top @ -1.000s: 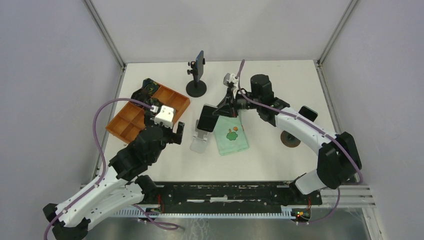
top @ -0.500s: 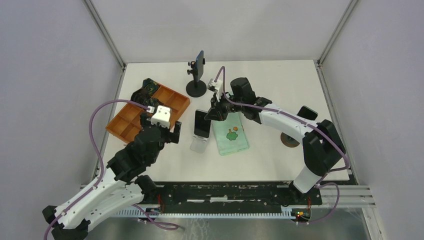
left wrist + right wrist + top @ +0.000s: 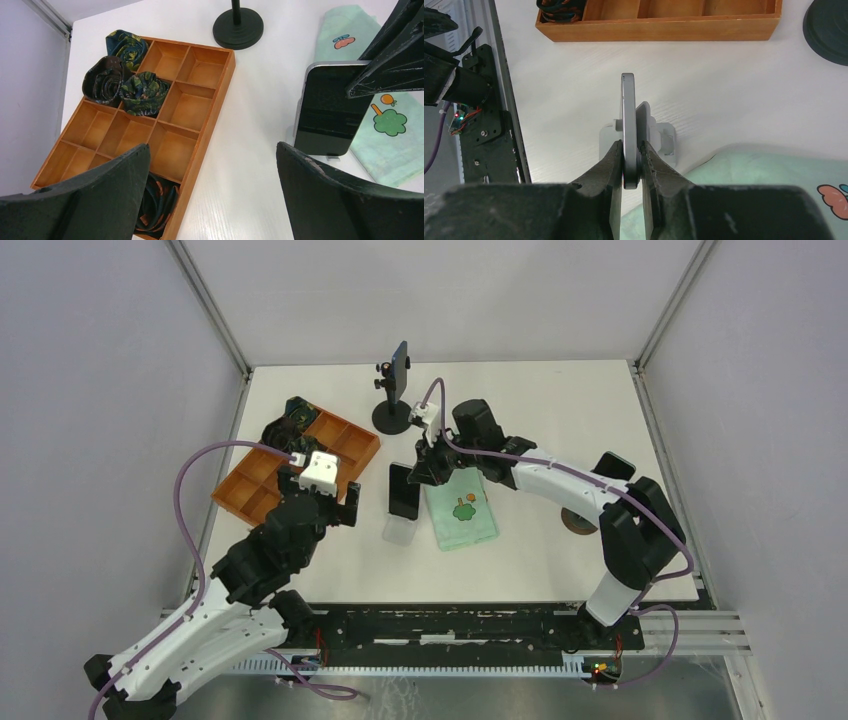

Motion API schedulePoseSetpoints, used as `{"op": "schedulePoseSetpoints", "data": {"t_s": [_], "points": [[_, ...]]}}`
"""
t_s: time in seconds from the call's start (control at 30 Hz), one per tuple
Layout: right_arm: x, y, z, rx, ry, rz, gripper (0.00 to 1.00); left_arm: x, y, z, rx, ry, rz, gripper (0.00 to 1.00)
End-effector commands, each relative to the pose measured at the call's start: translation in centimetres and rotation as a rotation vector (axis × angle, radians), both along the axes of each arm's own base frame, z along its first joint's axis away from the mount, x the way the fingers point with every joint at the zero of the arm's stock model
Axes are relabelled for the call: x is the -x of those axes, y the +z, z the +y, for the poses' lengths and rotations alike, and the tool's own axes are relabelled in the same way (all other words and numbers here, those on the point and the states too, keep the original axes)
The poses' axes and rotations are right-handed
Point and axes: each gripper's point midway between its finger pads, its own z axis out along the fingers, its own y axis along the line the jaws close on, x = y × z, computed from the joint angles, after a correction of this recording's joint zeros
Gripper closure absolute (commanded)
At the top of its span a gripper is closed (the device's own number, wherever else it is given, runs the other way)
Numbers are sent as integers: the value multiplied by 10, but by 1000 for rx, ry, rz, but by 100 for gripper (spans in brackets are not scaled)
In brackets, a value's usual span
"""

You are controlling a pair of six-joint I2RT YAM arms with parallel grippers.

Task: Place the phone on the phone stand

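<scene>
The dark phone [image 3: 403, 490] stands nearly upright on the white phone stand [image 3: 399, 530], left of the green cloth. My right gripper [image 3: 425, 468] is just letting go of the phone's upper edge. In the right wrist view the phone [image 3: 629, 115] is edge-on, its lower part resting in the stand [image 3: 661, 135], and my right gripper [image 3: 630, 150] is just opening, with both fingers [image 3: 611, 155] loosening around its faces. In the left wrist view my left gripper [image 3: 212, 147] hangs open and empty over the edge of the wooden tray, left of the phone [image 3: 330, 115].
A wooden compartment tray [image 3: 300, 465] holding rolled ties lies at the left, close to my left gripper [image 3: 345, 508]. A black tripod stand [image 3: 393, 415] carrying a blue phone rises behind. A green cloth [image 3: 462, 510] lies under the right arm; a brown disc [image 3: 580, 520] lies at the right.
My right arm has swung left and brought the phone down from a tilted hold above the cloth onto the stand. The left arm has hardly moved.
</scene>
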Motion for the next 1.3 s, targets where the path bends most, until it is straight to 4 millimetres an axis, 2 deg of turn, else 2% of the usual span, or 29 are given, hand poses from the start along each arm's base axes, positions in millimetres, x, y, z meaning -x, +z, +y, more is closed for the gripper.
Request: {"op": "schedulePoseSetpoints", "data": {"t_s": [0.0, 0.3, 0.57, 0.7, 0.77, 1.07, 1.17, 1.27], "points": [[-21, 13, 5, -17, -50, -82, 77, -2, 10, 4, -13, 6, -35, 0], [-18, 10, 4, -12, -40, -79, 58, -3, 10, 3, -11, 1, -34, 0], [-17, 18, 2, -6, -18, -129, 28, -3, 10, 3, -11, -2, -32, 0], [-18, 22, -5, 19, -9, -181, 8, -3, 10, 3, -10, -3, -32, 0], [-18, 26, -10, 42, 4, -230, 2, -3, 10, 2, -8, -4, -32, 0], [-6, 52, -51, 102, 69, -456, 2, -3, 11, 1, 4, -11, -37, 0], [0, 63, -76, 80, 76, -504, 2, -3, 12, 0, 17, -17, -38, 0], [-3, 72, -111, 39, 31, -505, 2, -1, 14, -4, 57, -32, -39, 0]]}}
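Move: My right fingers already hold the phone by its upper right edge, at the phone stand, whose middle is about 5 cm back, 4 cm left and 8 cm below. The phone's middle is roughly 2 cm back, 3 cm left and 4 cm lower. The green towel's middle lies some 11 cm right, 3 cm ahead and 11 cm down. From my idle left hand, the phone stand is about 16 cm right, 2 cm back and 14 cm below. I open my right fingers wide to let go of the phone, easing only about 1 cm forward as they part. Then I draw the hand away to my right, speeding up over some 8 cm while rising about 6 cm, out over the towel, the wrist tilting upward by around 25 degrees. ##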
